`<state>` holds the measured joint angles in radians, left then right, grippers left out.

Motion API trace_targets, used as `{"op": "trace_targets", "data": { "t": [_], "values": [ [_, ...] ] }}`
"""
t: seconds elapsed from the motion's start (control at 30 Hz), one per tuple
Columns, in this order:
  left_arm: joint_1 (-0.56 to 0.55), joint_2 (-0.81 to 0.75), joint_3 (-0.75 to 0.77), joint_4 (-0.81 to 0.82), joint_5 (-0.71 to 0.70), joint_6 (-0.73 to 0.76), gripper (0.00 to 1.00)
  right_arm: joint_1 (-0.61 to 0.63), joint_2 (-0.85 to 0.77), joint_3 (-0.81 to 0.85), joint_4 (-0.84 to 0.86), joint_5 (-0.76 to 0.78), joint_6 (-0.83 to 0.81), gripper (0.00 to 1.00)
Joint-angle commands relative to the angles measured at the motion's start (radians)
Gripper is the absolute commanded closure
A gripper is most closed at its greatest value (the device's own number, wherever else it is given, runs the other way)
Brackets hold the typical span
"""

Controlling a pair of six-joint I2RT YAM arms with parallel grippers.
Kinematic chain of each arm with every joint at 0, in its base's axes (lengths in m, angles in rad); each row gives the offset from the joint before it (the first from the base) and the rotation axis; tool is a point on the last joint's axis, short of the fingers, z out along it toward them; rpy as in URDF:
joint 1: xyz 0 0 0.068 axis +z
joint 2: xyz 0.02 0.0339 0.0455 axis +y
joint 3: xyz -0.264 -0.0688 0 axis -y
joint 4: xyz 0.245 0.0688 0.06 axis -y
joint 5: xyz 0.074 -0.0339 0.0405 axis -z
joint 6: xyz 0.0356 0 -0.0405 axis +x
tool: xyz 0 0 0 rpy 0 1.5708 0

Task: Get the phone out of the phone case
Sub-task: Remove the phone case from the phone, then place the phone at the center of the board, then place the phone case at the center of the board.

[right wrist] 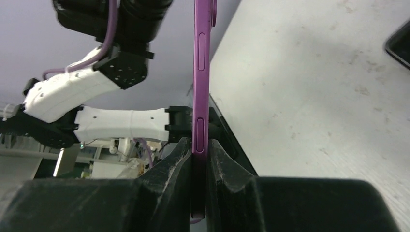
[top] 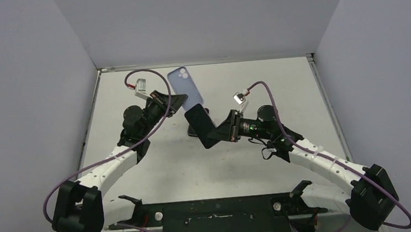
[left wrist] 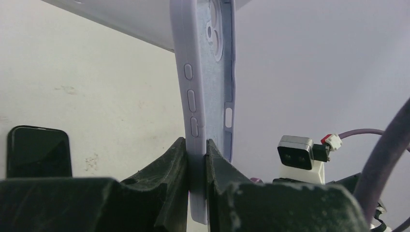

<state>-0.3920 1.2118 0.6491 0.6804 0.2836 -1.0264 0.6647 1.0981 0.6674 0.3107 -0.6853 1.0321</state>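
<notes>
The lavender phone case (top: 184, 87) stands up off the table, empty, its inside and camera hole showing in the left wrist view (left wrist: 209, 72). My left gripper (top: 175, 103) (left wrist: 197, 154) is shut on the case's lower edge. The phone (top: 201, 126), with a black screen and purple rim (right wrist: 200, 72), is apart from the case, just below and to its right. My right gripper (top: 224, 130) (right wrist: 199, 154) is shut on the phone's edge and holds it tilted above the table.
A second dark flat slab (left wrist: 38, 152) lies on the table (top: 256, 84), partly under the held phone (top: 191, 131), and shows at the right wrist view's edge (right wrist: 400, 43). Grey walls close in the back and both sides.
</notes>
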Motion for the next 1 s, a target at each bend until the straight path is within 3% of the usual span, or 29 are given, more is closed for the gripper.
{"op": "trace_targets", "data": {
  "t": [0.0, 0.33, 0.47, 0.7, 0.97],
  "values": [
    [0.051, 0.022, 0.059, -0.081, 0.025, 0.134, 1.0, -0.117, -0.03, 0.007, -0.085, -0.033, -0.101, 1.0],
    [0.279, 0.182, 0.168, -0.485, 0.301, 0.424, 1.0, -0.563, 0.036, -0.024, -0.157, -0.108, -0.239, 1.0],
    [0.344, 0.283, 0.247, -0.639, 0.322, 0.559, 1.0, -0.708, 0.129, -0.021, -0.091, -0.098, -0.259, 1.0],
    [0.372, 0.502, 0.423, -0.844, 0.297, 0.716, 1.0, -0.748, 0.383, 0.067, -0.013, -0.081, -0.327, 1.0],
    [0.374, 0.69, 0.571, -0.903, 0.241, 0.758, 0.97, -0.742, 0.63, 0.175, 0.08, -0.09, -0.313, 1.0]
  ]
}}
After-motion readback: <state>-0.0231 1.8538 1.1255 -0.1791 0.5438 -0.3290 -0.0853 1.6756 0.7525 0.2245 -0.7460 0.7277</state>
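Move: The left hand holds the empty case and is bound for bare table about 8 cm ahead, 12 cm left and 28 cm down; the black spare phone lies 8 cm ahead, 4 cm right and equally low. The right hand holds the freed phone, bound for bare table some 20 cm ahead, 21 cm right and 25 cm down; from it the spare phone is about 23 cm ahead, 8 cm left and 25 cm down. Left lowers the case some 23 cm and leftward; right swings the phone 20 cm rightward, forward and down. ##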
